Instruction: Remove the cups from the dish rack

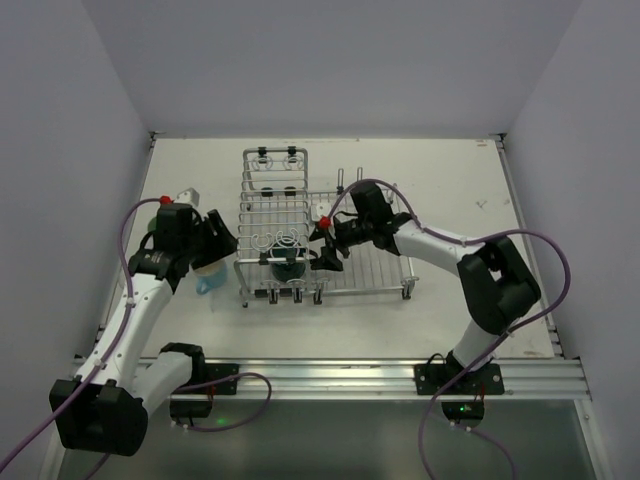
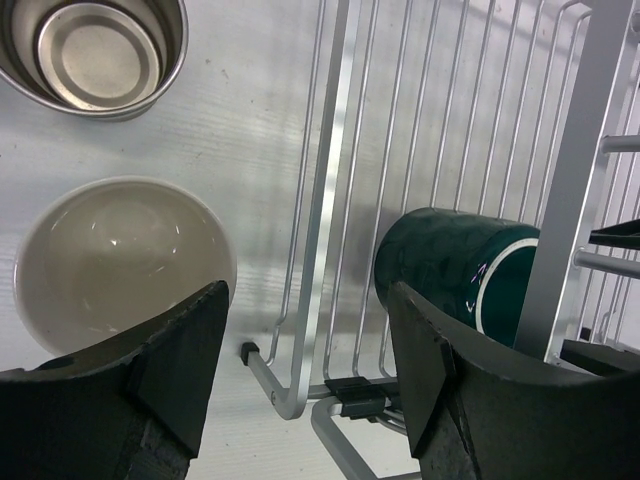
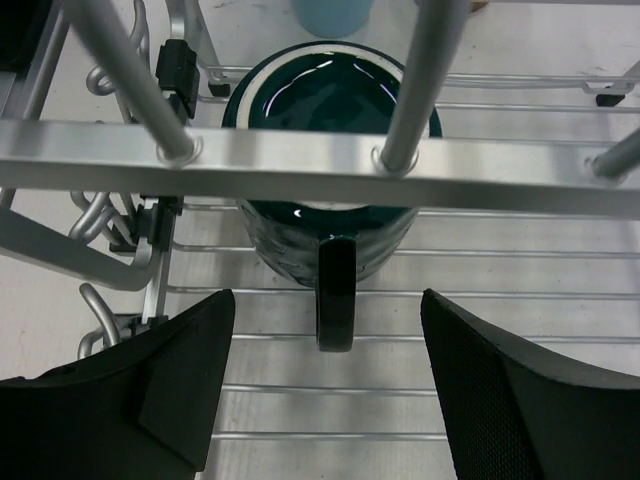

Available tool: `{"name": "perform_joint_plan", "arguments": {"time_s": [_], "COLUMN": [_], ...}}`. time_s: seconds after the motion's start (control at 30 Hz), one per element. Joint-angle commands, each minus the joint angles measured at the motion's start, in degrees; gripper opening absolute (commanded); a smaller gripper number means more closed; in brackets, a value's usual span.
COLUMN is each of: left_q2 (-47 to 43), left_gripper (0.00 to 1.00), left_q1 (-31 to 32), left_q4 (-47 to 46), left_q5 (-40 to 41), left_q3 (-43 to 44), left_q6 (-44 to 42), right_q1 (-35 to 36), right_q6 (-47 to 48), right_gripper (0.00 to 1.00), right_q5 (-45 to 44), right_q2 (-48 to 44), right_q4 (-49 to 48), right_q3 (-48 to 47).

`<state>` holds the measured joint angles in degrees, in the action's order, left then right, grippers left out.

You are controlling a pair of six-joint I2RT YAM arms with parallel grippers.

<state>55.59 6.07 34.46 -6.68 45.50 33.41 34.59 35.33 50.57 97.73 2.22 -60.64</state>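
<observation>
The silver wire dish rack (image 1: 300, 215) stands mid-table. A dark teal cup (image 1: 288, 268) lies tilted on its near grid, under a raised bar (image 3: 300, 165). In the right wrist view the teal cup (image 3: 335, 150) shows its mouth, and its handle (image 3: 337, 290) points at my right gripper (image 3: 325, 390). That gripper is open, fingertips just short of the handle. My left gripper (image 2: 305, 370) is open over the rack's near left corner (image 2: 290, 385), with the teal cup (image 2: 450, 265) by its right finger. A light-blue mug (image 1: 208, 282) stands on the table left of the rack.
In the left wrist view a pale cup (image 2: 120, 260) sits mouth up on the table by the left finger, with a steel bowl (image 2: 100, 50) beyond it. The light-blue mug (image 3: 333, 15) shows past the teal cup in the right wrist view. White walls enclose the table.
</observation>
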Motion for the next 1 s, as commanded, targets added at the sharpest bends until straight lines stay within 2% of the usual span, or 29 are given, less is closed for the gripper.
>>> {"name": "perform_joint_plan", "arguments": {"time_s": [0.0, 0.2, 0.33, 0.5, 0.67, 0.87, 0.93, 0.97], "left_q2": [-0.3, -0.7, -0.7, -0.5, -0.9, -0.6, -0.8, -0.8], "left_gripper": [0.69, 0.69, 0.70, 0.70, 0.70, 0.70, 0.70, 0.70], "left_q1": [-0.6, -1.1, -1.5, -2.2, -3.1, -3.9, -4.0, -4.3], "left_q4": [-2.2, -2.1, -2.1, -1.7, -1.3, -1.8, -1.8, -1.8], "left_q5": [-2.1, -3.0, -3.5, -4.0, -4.9, -6.2, -6.2, -6.2], "left_q3": [0.8, 0.9, 1.2, 2.1, 2.5, 1.7, 1.4, 1.3], "left_q6": [-0.4, -0.6, -0.7, -1.4, -1.9, -2.1, -2.3, -2.5], "right_q1": [0.5, 0.7, 0.6, 0.6, 0.7, 1.5, 1.7, 1.8], "right_q6": [2.6, 3.1, 3.3, 1.1, -0.6, -0.6, -0.5, -0.4], "right_gripper": [0.76, 0.71, 0.61, 0.51, 0.51, 0.45, 0.39, 0.33], "right_q5": [2.3, 2.5, 3.7, 3.8, 2.3, 1.9, 1.6, 1.6], "right_q2": [1.0, 2.5, 3.9, 4.3, 3.5, 4.9, 5.2, 5.2], "right_q4": [1.5, 4.7, 8.9, 8.8, 5.9, 5.8, 5.7, 5.5], "right_q3": [-4.5, -6.8, -9.3, -9.1, -5.7, -5.1, -5.2, -5.3]}}
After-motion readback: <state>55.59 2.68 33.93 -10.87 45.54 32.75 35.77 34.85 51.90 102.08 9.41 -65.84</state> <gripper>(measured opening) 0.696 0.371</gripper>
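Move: The green mug stands in the rack roughly 8 cm to the right gripper's left, 1 cm nearer the base and 3 cm lower, its dark handle reaching out to about 3 cm left of the fingers. The rack hooks sit some 8 cm back and 5 cm left of that gripper, 2 cm below. From the idle left gripper, the mug is about 15 cm right, 2 cm back and 8 cm down. Close the right gripper around the green mug's handle, its fingers still pointing left and slightly down beside the upper shelf's edge. Ease it about 1 cm left and up first, then sink some 2 cm while drawing back roughly 1.5 cm, rolling the wrist about 5 degrees, and narrow the fingers from wide open to less than half, one on each side of the handle. ##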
